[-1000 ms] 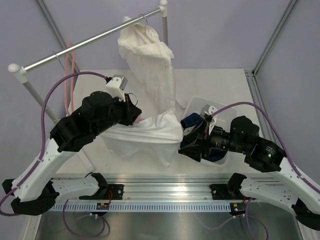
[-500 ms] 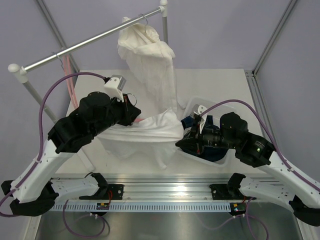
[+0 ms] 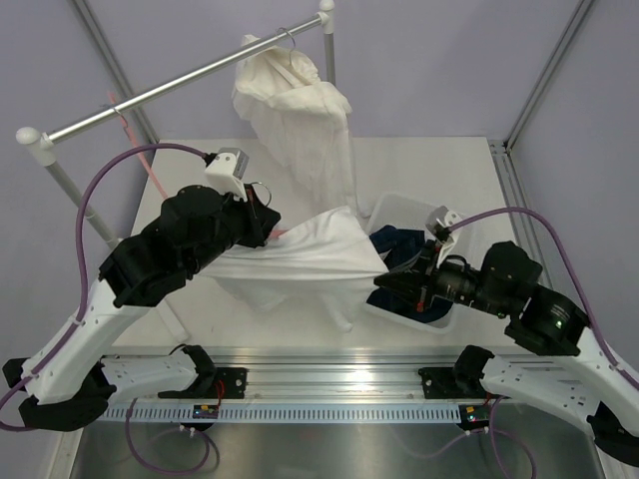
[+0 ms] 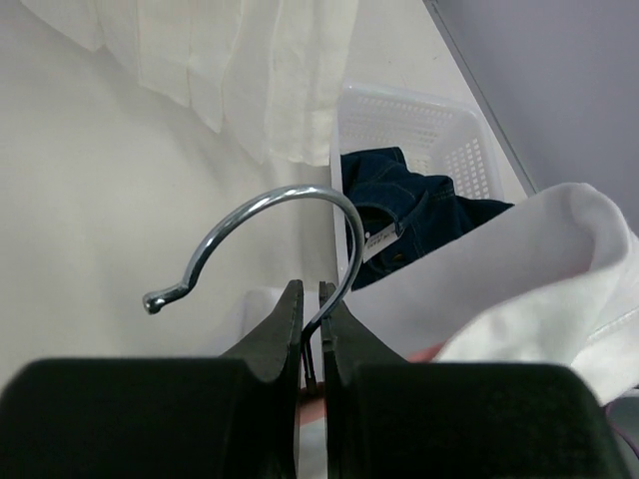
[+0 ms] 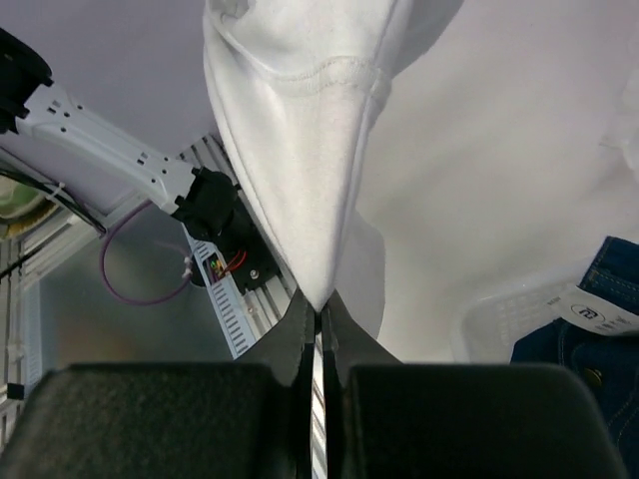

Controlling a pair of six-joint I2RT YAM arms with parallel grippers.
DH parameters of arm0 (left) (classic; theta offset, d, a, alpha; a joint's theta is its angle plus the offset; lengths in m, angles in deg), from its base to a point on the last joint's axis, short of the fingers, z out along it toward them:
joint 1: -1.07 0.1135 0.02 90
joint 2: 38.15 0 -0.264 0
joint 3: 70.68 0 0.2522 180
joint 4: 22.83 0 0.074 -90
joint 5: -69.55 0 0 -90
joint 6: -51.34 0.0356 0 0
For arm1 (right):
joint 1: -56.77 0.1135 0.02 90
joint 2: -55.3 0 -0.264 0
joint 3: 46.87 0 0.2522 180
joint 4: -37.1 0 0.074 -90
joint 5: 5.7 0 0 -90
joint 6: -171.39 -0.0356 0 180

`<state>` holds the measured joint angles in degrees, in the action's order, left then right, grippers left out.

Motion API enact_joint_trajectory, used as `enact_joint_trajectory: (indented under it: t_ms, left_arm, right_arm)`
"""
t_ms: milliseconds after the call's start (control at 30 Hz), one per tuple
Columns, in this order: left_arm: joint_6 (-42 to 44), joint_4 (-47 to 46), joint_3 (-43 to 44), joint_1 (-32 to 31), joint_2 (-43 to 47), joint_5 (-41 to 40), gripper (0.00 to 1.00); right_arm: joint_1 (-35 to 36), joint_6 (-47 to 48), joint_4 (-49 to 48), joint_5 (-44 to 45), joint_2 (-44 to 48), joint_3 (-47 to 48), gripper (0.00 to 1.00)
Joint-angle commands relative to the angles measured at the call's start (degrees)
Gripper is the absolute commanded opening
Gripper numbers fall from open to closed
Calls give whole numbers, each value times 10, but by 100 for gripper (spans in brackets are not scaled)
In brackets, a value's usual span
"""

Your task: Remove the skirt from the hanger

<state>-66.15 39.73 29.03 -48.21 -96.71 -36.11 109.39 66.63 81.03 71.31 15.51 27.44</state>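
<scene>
The white skirt [image 3: 300,254] is stretched taut between both arms above the table. My left gripper [image 3: 262,225] is shut on the chrome hook [image 4: 270,205] of the hanger, the wire pinched between its jaws [image 4: 312,294]. A sliver of the pink hanger body [image 4: 429,351] shows under the skirt cloth [image 4: 519,269]. On the other side, my right gripper [image 3: 384,282] is shut on the skirt's hemmed corner [image 5: 300,150], which tapers to a point between the closed fingertips [image 5: 318,304].
A white perforated basket [image 3: 399,212] with dark blue jeans [image 3: 401,244] sits just behind my right gripper. Another white garment [image 3: 300,120] hangs from the metal rail [image 3: 180,85] at the back. A pink hanger [image 3: 125,115] hangs on the rail's left part.
My right gripper has closed on the skirt's corner and moved right, pulling the cloth taut. The left gripper still holds the hook in about the same place.
</scene>
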Motion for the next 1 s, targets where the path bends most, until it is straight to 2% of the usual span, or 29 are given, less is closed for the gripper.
enact_joint_trajectory:
  t_ms: [0,367,600,733,867,967]
  left_arm:
    - [28,-34,14,3,4,-91,0]
    - [11,-41,54,3,-14,-118,0]
    - [3,-43,81,3,-30,-116,0]
    - [-17,-78,85,3,-32,-50,0]
    - [-49,-135,78,4,-29,33,0]
    - [-55,-144,86,3,-30,34,0]
  right_arm:
    - [2,-54,48,89,52,7,0]
    - [2,-117,174,187,171,-6,0]
    - [2,-132,213,198,219,-11,0]
    - [2,-128,174,163,180,-20,0]
    - [3,-122,48,71,99,-47,0]
    - [2,-138,-34,11,47,-63,0]
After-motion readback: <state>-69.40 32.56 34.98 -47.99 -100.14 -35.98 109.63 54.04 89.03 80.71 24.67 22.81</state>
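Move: My left hand holds the pink hanger by its neck, just under the hook. The white skirt on it has its middle about 8 cm to the right of that hand, 4 cm back and 6 cm below; the white garment on the rail is roughly 18 cm ahead and 6 cm to the right, at about hand height. My right hand pinches the skirt's right edge. From there the hanger neck is about 21 cm left, 9 cm ahead and roughly level, and the basket with the denim skirt about 10 cm right, 14 cm ahead and 28 cm below. I keep the skirt's edge pinched in my right hand and sweep it some 10 cm to the right, away from the hanger, easing back a little and turning clockwise about 15 degrees; then I swing it back left about 6 cm, sinking slightly. My left hand keeps its grip on the hanger neck and rises about 5 cm, weaving slightly sideways. ##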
